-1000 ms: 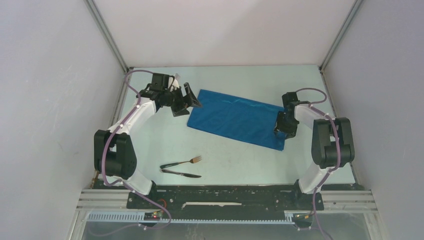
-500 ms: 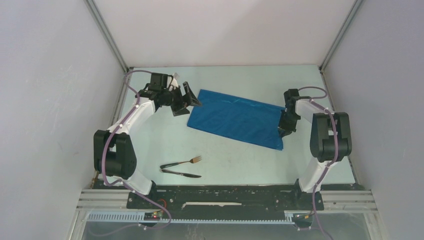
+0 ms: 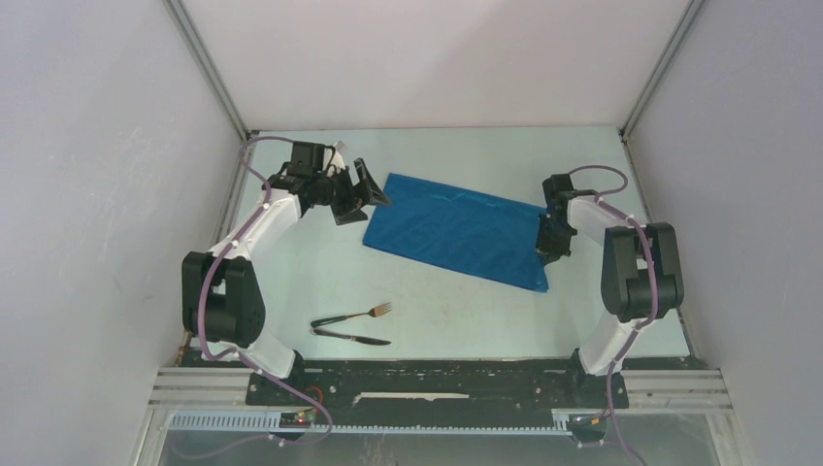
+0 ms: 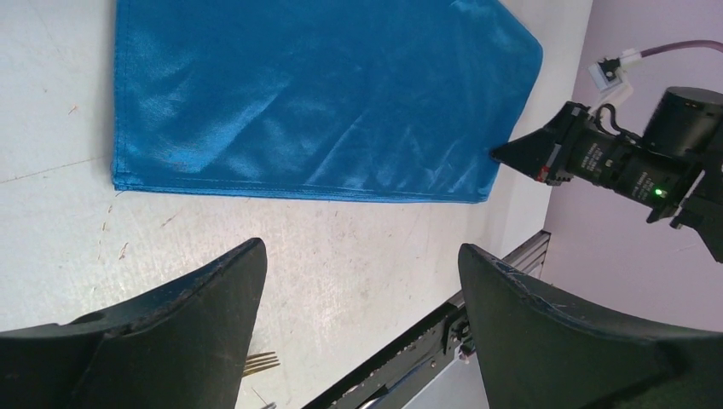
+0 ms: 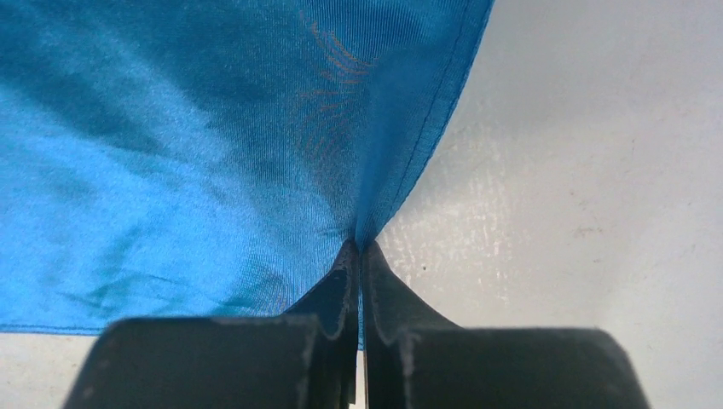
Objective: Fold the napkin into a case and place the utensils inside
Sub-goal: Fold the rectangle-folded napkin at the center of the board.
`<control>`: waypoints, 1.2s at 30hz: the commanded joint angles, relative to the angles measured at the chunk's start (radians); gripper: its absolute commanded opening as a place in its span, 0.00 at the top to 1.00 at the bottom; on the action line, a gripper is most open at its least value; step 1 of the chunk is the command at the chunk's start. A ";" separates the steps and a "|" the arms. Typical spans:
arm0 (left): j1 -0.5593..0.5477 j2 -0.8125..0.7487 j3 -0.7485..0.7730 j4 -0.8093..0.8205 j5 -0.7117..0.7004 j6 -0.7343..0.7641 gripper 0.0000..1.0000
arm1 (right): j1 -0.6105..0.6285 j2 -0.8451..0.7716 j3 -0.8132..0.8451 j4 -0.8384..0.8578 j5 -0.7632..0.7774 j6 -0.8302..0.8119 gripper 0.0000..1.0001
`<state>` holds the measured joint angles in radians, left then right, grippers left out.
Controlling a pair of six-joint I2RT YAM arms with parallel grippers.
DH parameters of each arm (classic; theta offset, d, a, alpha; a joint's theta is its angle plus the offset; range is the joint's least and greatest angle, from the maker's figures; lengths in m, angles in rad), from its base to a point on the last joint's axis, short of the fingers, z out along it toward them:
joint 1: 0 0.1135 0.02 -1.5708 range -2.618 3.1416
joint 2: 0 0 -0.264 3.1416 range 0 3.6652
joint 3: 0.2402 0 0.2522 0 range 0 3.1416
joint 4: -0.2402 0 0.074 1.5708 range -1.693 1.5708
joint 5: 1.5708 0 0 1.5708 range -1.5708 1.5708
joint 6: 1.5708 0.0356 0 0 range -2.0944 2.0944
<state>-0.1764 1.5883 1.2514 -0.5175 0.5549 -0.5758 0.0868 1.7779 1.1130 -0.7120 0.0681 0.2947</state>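
Observation:
The bright blue napkin [image 3: 456,231] lies folded as a long slanted rectangle in the middle of the table; it also shows in the left wrist view [image 4: 307,94] and the right wrist view [image 5: 196,153]. My right gripper [image 3: 548,245] [image 5: 358,249] is shut on the napkin's right edge, pinching a ridge of cloth. My left gripper [image 3: 367,197] [image 4: 362,264] is open and empty, just off the napkin's left end. The fork [image 3: 364,315] and the dark knife [image 3: 351,337] lie crossed near the front left; the fork's tines [image 4: 260,363] peek beside the left finger.
White enclosure walls with metal corner posts [image 3: 209,73] ring the table. The black mounting rail [image 3: 437,382] runs along the near edge. The right arm's wrist [image 4: 614,158] shows at the right of the left wrist view.
My right gripper has shifted slightly back and left along the napkin's right edge, still pinching the cloth. The left arm and the utensils have not moved.

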 commanded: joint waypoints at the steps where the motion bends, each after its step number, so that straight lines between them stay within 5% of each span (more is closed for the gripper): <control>1: 0.007 0.020 -0.020 0.016 -0.016 -0.007 0.10 | -0.035 -0.102 -0.027 0.044 -0.042 -0.016 1.00; 9: 0.006 0.029 -0.030 0.020 -0.044 -0.017 0.09 | -0.156 -0.167 -0.085 0.088 -0.123 -0.037 1.00; 27: 0.004 0.010 -0.059 0.049 -0.023 -0.047 0.09 | -0.320 -0.169 -0.045 0.061 0.005 -0.062 1.00; 36: 0.003 -0.061 -0.062 0.059 -0.032 -0.053 0.09 | -0.236 -0.183 -0.006 0.044 0.186 -0.057 1.00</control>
<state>-0.1761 1.6100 1.1812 -0.4881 0.5171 -0.6220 -0.2207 1.6325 1.0473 -0.6559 0.1070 0.2485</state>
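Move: My right hand is still shut on the napkin's right edge, with bare board to its right. The napkin's middle lies about 19 cm to that hand's left and 6 cm ahead, barely below it; its near right corner is some 7 cm straight back. The fork is roughly 43 cm left and 13 cm back, at board level. From my open left hand, the napkin's middle is about 19 cm right, 2 cm back and 16 cm down. With my right fingers kept closed on the napkin's right edge, I lift about 2 cm and then drag the cloth to the right across the board, away from the fork, roughly 10 cm in all, turning the hand some 15 degrees clockwise as I go. Above the napkin's left end I lower my open left hand about 3 cm, touching nothing. ##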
